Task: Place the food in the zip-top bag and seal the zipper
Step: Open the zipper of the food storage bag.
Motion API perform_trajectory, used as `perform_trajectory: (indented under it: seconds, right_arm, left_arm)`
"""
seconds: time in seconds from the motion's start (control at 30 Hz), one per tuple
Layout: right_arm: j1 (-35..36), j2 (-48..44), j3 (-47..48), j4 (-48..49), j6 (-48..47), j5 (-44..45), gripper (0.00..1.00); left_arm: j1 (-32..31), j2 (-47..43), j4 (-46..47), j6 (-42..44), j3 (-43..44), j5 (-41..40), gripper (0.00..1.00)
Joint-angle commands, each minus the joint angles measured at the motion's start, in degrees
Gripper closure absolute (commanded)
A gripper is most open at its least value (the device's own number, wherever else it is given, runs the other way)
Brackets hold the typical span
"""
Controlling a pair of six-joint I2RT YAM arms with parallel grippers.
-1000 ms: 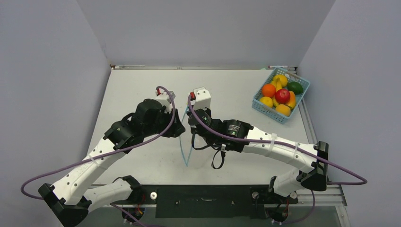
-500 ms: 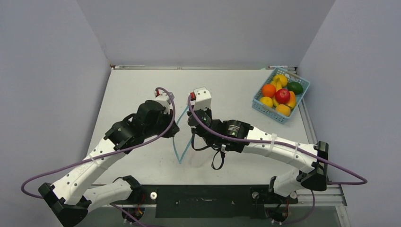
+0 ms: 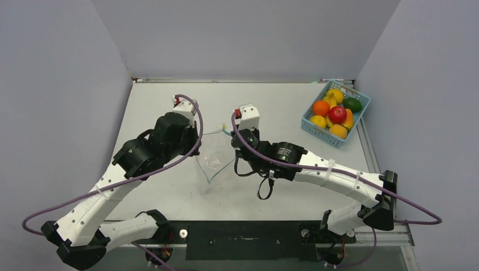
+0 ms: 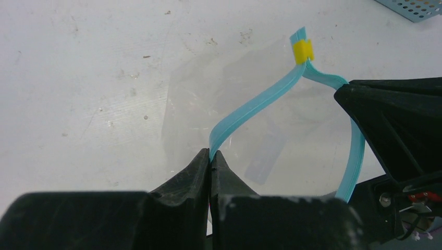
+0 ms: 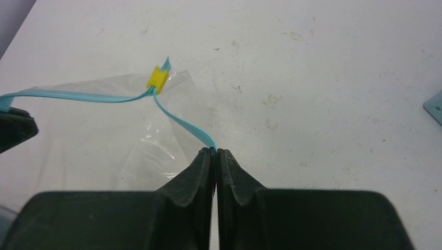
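The zip-top bag hangs clear and crinkled between my two arms at mid-table, its mouth spread into a loop. Its teal zipper carries a yellow slider at one end. My left gripper is shut on one side of the strip, and my right gripper is shut on the other side. The slider sits where both sides meet. The food, glossy orange, red, green and yellow toy fruits, lies in the basket, far right of both grippers.
A light-blue lattice basket stands at the back right corner, near the table's right rail. Grey walls close in the left, back and right sides. Purple cables loop off both arms.
My left gripper has shut on the zipper strip and drawn back to the left. The right arm shifted slightly right. The bag mouth went from a narrow fold to a wide loop.
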Motion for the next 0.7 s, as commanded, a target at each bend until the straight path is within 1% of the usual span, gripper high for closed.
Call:
perform_trajectory:
  seconds: [0.0,0.27,0.47,0.67]
  right_arm:
    - [-2.8,-2.51,-2.67,2.99,0.02,-3.07,0.95]
    - [-8.21,-2.6,-10.5,11.0,0.65,-10.54,0.95]
    - [-9.63,-0.53,-14.35,17.04,0.17,-12.49,0.95]
    - [-11.65,1.62,-17.76,25.42,-0.47,-15.01,0.95]
  left_arm:
    - [-0.21,0.86,-2.79,2.72,4.11,-4.53,1.0]
    - [-0.15,1.57,-3.78,4.77,4.38,-8.78,1.0]
    - [-0.46,2.62,-2.61,5.19,2.34,-11.76,1.0]
    - [-0.97,3.33,-0.83,5.88,0.34,-15.64,1.0]
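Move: Each hand already pinches one side of the bag's blue zipper rim. From the left hand, the middle of the open bag mouth lies about 5 cm right, level fore and aft; the yellow slider is some 6 cm ahead and 7 right, the mouth's near corner 8 back and 3 right. From the right hand, the mouth's middle lies about 5 cm left and 1 back, the slider 5 ahead and 3 left. Both hands keep pinching the rim; the right sinks about 6 cm, edging forward, while the left eases leftward 2. ##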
